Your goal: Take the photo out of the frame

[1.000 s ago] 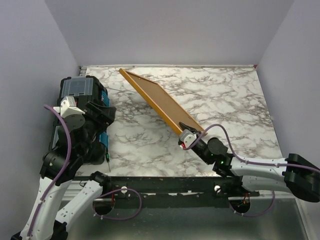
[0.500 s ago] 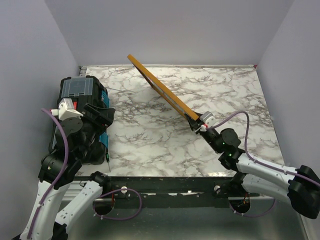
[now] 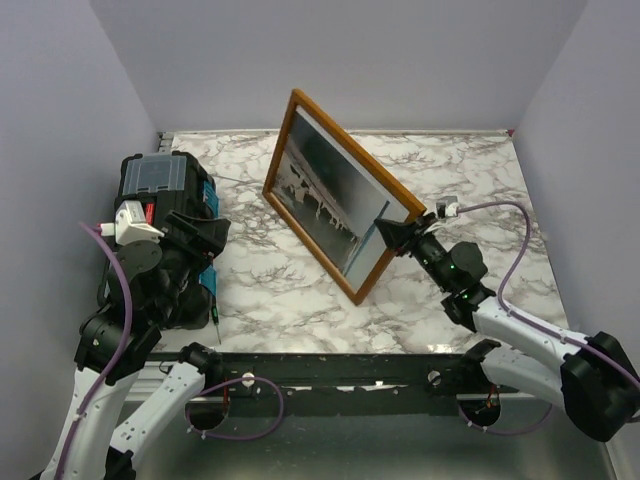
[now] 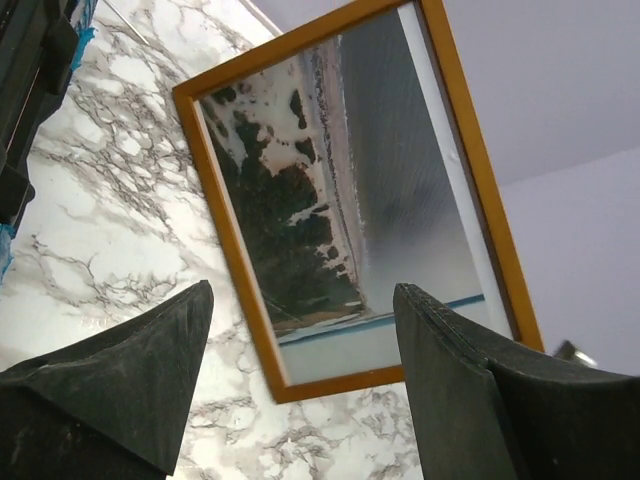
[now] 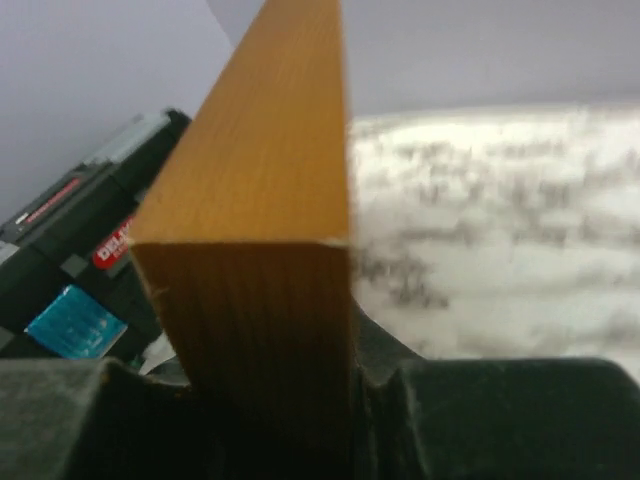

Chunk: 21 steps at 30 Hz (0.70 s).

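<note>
The orange-brown wooden frame (image 3: pixel 355 150) is held up off the marble table, tilted steeply, with its glazed face turned to the left and toward the camera. The photo (image 3: pixel 330 200) sits inside it, a grey-white landscape with dark trees. My right gripper (image 3: pixel 395 228) is shut on the frame's right corner; in the right wrist view the frame's wooden edge (image 5: pixel 265 200) fills the space between the jaws of the right gripper (image 5: pixel 270 400). My left gripper (image 3: pixel 205 235) hovers open by the toolbox, apart from the frame. The left gripper (image 4: pixel 300 300) faces the frame (image 4: pixel 228 250) and photo (image 4: pixel 300 200).
A black toolbox (image 3: pixel 155 180) with blue latches stands at the table's left edge, beside the left arm; it also shows as the toolbox (image 5: pixel 70 250) past the frame. Grey walls close in the table at the back and both sides.
My right gripper has lifted and rolled the frame: its brown back faced up a second ago, then it stood edge-on, now the photo side shows. The right arm moved rightward. Left arm barely moved.
</note>
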{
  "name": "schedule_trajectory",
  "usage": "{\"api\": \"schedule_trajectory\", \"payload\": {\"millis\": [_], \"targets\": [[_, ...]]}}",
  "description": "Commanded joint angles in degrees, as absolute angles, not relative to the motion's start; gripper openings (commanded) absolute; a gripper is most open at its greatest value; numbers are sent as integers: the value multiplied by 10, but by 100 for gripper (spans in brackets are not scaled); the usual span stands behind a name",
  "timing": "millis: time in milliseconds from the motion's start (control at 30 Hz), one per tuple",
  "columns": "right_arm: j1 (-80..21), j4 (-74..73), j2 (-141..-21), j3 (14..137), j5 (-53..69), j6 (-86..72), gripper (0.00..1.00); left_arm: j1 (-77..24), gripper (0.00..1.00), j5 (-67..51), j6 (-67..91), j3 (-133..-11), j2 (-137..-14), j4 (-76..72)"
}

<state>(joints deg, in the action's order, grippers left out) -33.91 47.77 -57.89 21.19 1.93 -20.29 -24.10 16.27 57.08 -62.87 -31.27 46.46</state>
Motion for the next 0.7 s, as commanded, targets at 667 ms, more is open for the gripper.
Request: {"api": "schedule_trajectory", "payload": {"millis": [667], "targets": [[-312, 627, -744, -28, -55, -686, 0, -239, 74, 122, 592, -592, -295, 450]]}}
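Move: The right hand still holds the tilted frame near its right corner, photo side upward; the frame's middle lies about 14 cm left, 9 cm ahead and 7 cm lower, with the table some 18 cm beneath the hand. The toolbox sits about 54 cm left and 2 cm ahead, the screwdriver 44 cm left and 14 cm back. From the idle left hand the frame's middle is roughly 18 cm ahead, 22 cm right and 17 cm below. The right hand swings down about 15 cm, wrist tipping some 50 degrees, keeping its grip as it lowers the frame. ##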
